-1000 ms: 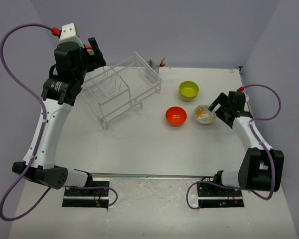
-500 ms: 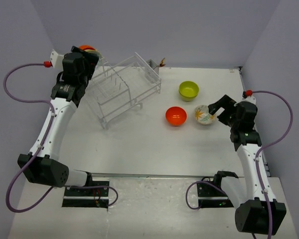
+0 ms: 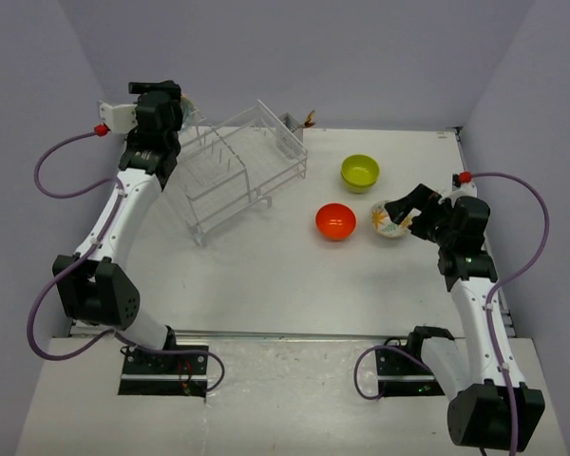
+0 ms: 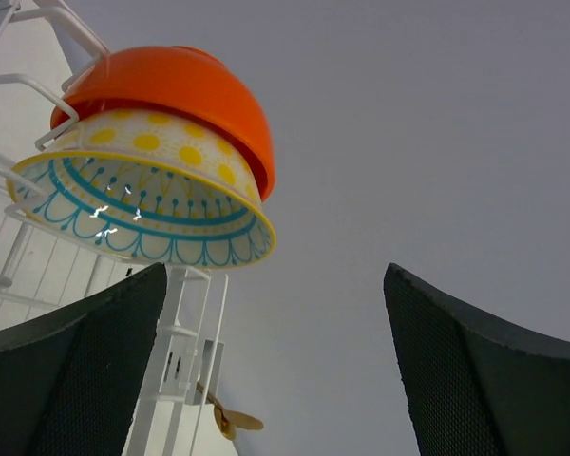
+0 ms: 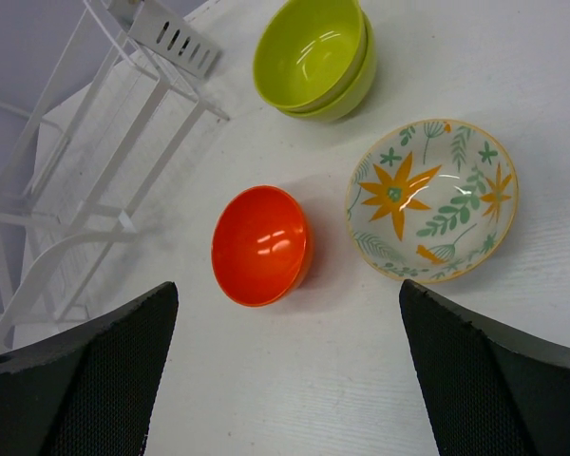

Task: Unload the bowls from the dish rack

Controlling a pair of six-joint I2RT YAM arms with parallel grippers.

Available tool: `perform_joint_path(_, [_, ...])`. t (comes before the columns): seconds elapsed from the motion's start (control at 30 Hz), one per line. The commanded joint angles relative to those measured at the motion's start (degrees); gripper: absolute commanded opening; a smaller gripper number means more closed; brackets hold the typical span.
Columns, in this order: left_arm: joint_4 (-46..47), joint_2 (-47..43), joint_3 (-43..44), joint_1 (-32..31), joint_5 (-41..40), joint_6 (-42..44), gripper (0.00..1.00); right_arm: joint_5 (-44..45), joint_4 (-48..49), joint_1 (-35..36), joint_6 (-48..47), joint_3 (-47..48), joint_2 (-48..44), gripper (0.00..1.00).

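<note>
The dish rack (image 3: 237, 169) stands tilted at the back left. At its far-left end an orange bowl (image 4: 171, 90) and a whitish bowl with teal pattern and yellow dots (image 4: 142, 204) lean together on the tines. My left gripper (image 4: 275, 271) is open beside their upper rims, touching neither; it hangs at that rack end (image 3: 169, 95). On the table lie two nested lime-green bowls (image 3: 359, 172) (image 5: 313, 57), an orange bowl (image 3: 334, 220) (image 5: 259, 245) and a whitish floral bowl (image 3: 384, 220) (image 5: 432, 199). My right gripper (image 3: 407, 211) (image 5: 287, 285) hovers open above them, empty.
The rack's side cup (image 3: 293, 124) (image 4: 185, 366) holds a wooden spoon (image 4: 230, 418). The purple back wall is close behind the rack and the left gripper. The right wall runs near the right arm.
The right arm has lifted and drawn back from the floral bowl, which stays on the table. The left wrist has turned and moved toward the back wall at the rack's left end.
</note>
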Motion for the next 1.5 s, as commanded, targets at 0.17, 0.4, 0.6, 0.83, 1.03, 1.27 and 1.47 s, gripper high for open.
perform_joint_path(0.17, [-3.14,6.93,9.26,0.80,-9.58,-1.43,0.86,-3.47,2.55,-0.15,-1.28,-0.72,-3.48,0.99])
perform_joint_path(0.4, [-1.93,9.92,11.73,1.50,-10.29,-0.29,0.72,-4.43,2.64,-0.06,-1.19,-1.07,-5.50,0.99])
perform_joint_path(0.6, [-2.64,10.89,12.08,2.03,-9.58,-1.26,0.53,-4.35,2.64,-0.06,-1.19,-1.42,-6.38,0.99])
perform_joint_path(0.83, [-3.78,10.28,12.17,2.29,-9.23,-2.49,0.28,-3.47,2.37,-0.06,-1.28,-1.60,-7.88,0.99])
perform_joint_path(1.03, [-3.78,10.19,12.09,2.38,-9.58,-2.49,0.04,-2.68,2.20,-0.06,-1.45,-1.69,-9.02,0.99])
perform_joint_path(1.27, [-2.02,8.79,11.38,2.38,-7.13,-2.58,0.00,-2.32,2.11,-0.06,-1.63,-1.60,-9.37,0.99])
perform_joint_path(1.47, [0.61,7.03,10.24,2.29,-4.58,-2.49,0.00,-2.32,2.20,-0.06,-1.72,-1.60,-9.02,0.99])
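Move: The patterned bowl with yellow dots leans in the rack just beyond the open left hand, its middle about 6 cm ahead, 3 cm left and 7 cm below. The orange bowl nests behind it, some 8 cm ahead of the hand, 6 cm left and 6 cm down; the empty middle of the dish rack is roughly 13 cm right, 8 cm back and 22 cm below. From the right hand the patterned bowl is about 25 cm ahead, 60 cm left and 8 cm higher. The patterned bowl's upper rim is what the left hand reaches, going forward about 4 cm and left nearly 3 cm with a small dip and a slight counter-clockwise turn, fingers one above the other. They close almost shut and pinch the rim, then ease 1 cm back right. The right hand, open and empty, rises 3 cm and draws back 2 cm from the bowls on the table, its fingers tipping up. ##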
